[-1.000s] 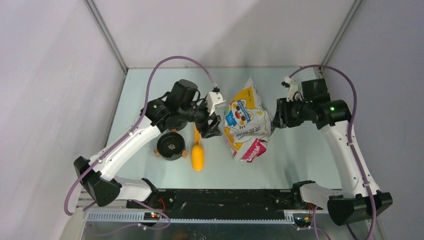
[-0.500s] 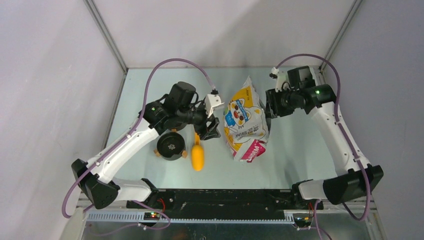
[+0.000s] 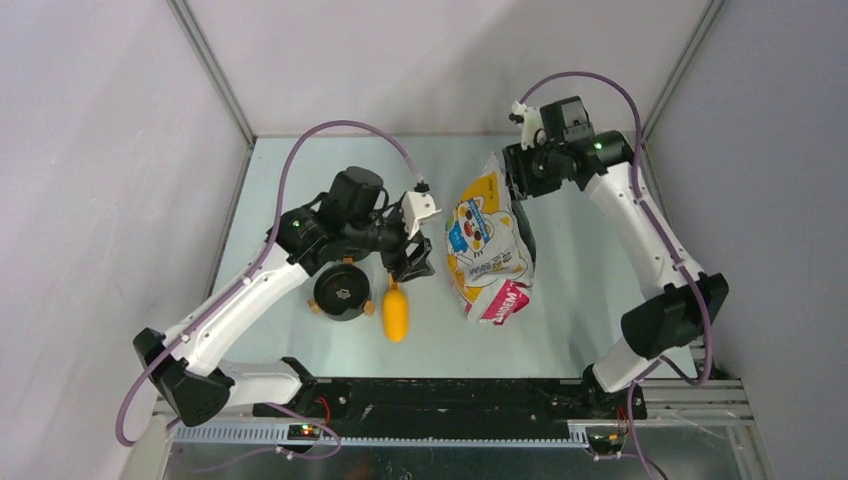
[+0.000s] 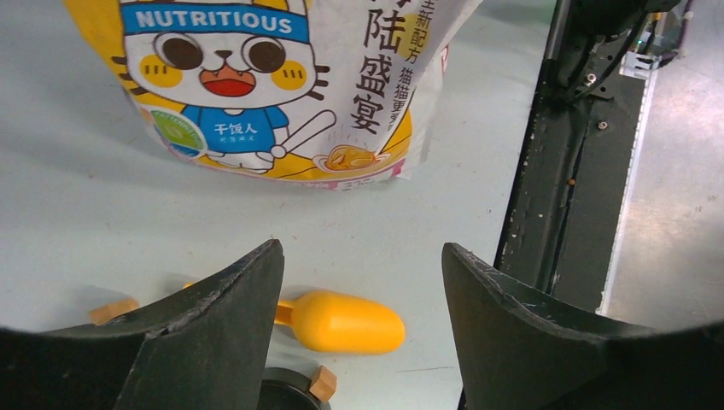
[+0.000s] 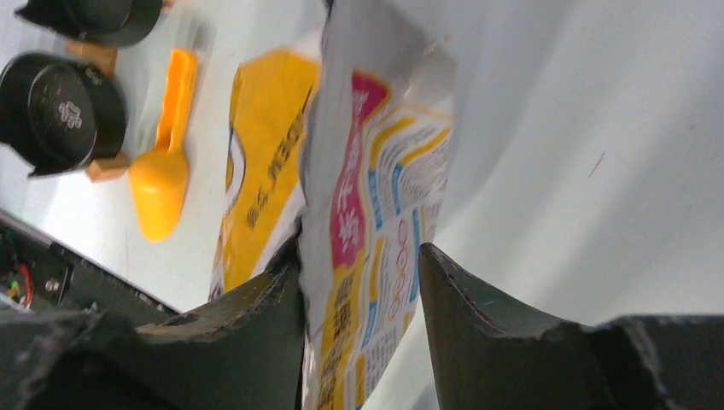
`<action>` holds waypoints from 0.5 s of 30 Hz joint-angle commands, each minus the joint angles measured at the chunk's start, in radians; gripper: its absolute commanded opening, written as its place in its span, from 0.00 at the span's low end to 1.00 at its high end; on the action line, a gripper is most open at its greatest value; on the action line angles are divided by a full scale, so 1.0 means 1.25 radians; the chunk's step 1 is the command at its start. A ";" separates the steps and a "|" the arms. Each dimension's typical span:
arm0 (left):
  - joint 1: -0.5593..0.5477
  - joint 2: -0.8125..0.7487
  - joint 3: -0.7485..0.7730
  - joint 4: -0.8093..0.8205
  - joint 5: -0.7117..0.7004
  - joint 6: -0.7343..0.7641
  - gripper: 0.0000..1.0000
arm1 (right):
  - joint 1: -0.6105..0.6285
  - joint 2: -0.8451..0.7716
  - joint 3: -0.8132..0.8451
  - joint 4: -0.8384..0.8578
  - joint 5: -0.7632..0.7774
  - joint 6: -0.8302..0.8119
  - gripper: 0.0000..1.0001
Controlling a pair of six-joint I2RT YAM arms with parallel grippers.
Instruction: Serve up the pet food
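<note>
The pet food bag shows in every view. The printed cat bag (image 3: 488,245) lies in the middle of the table, also seen in the left wrist view (image 4: 282,94). My right gripper (image 3: 514,180) is at the bag's far top end, open, and straddles the bag's edge (image 5: 376,196). One finger touches the edge and the other stands off it (image 5: 360,256). The orange scoop (image 3: 396,312) lies left of the bag, beside a black bowl (image 3: 342,292). My left gripper (image 3: 415,262) hovers open over the scoop's handle end, nothing between its fingers (image 4: 360,249); the scoop (image 4: 341,322) lies below.
The black mounting rail (image 4: 580,171) runs along the table's near edge, close to the scoop. The bowl (image 5: 60,111) and scoop (image 5: 162,184) sit side by side left of the bag. White walls close in the table at the back and both sides.
My right arm has swung from the bag's right side to its far top end, and its jaws have widened. The left gripper has drifted slightly toward the scoop.
</note>
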 commanded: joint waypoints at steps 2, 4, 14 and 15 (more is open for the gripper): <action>0.012 -0.042 0.005 -0.030 -0.049 0.055 0.75 | 0.013 0.103 0.148 0.054 0.068 0.024 0.52; 0.013 -0.047 0.012 -0.052 -0.071 0.075 0.74 | 0.015 0.151 0.211 0.058 0.083 0.032 0.53; 0.025 -0.057 0.046 -0.100 -0.144 0.088 0.74 | 0.015 0.301 0.389 0.071 0.097 0.067 0.55; 0.025 -0.053 0.062 -0.098 -0.154 0.074 0.75 | 0.016 0.301 0.394 0.071 0.094 0.069 0.55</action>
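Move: The pet food bag stands with its mouth up at the right hand's fingers; its middle is about 4 cm back, 5 cm left and 11 cm below. The yellow scoop lies some 10 cm back and 27 cm left of that hand. From the left hand, the scoop is about 4 cm ahead, 7 cm left and 20 cm below; the bag's middle is 10 cm ahead and 15 cm right, the near bowl 4 cm ahead and 18 cm left. The bag's mouth edge stays between the right hand's half-open fingers, one finger inside, as that hand sweeps forward about 10 cm and slightly left along the rim to its far corner, nearly level, slowing at the end. The left hand, open and empty, eases about 4 cm left over the table, away from the bag and towards the scoop, tilting slightly. ##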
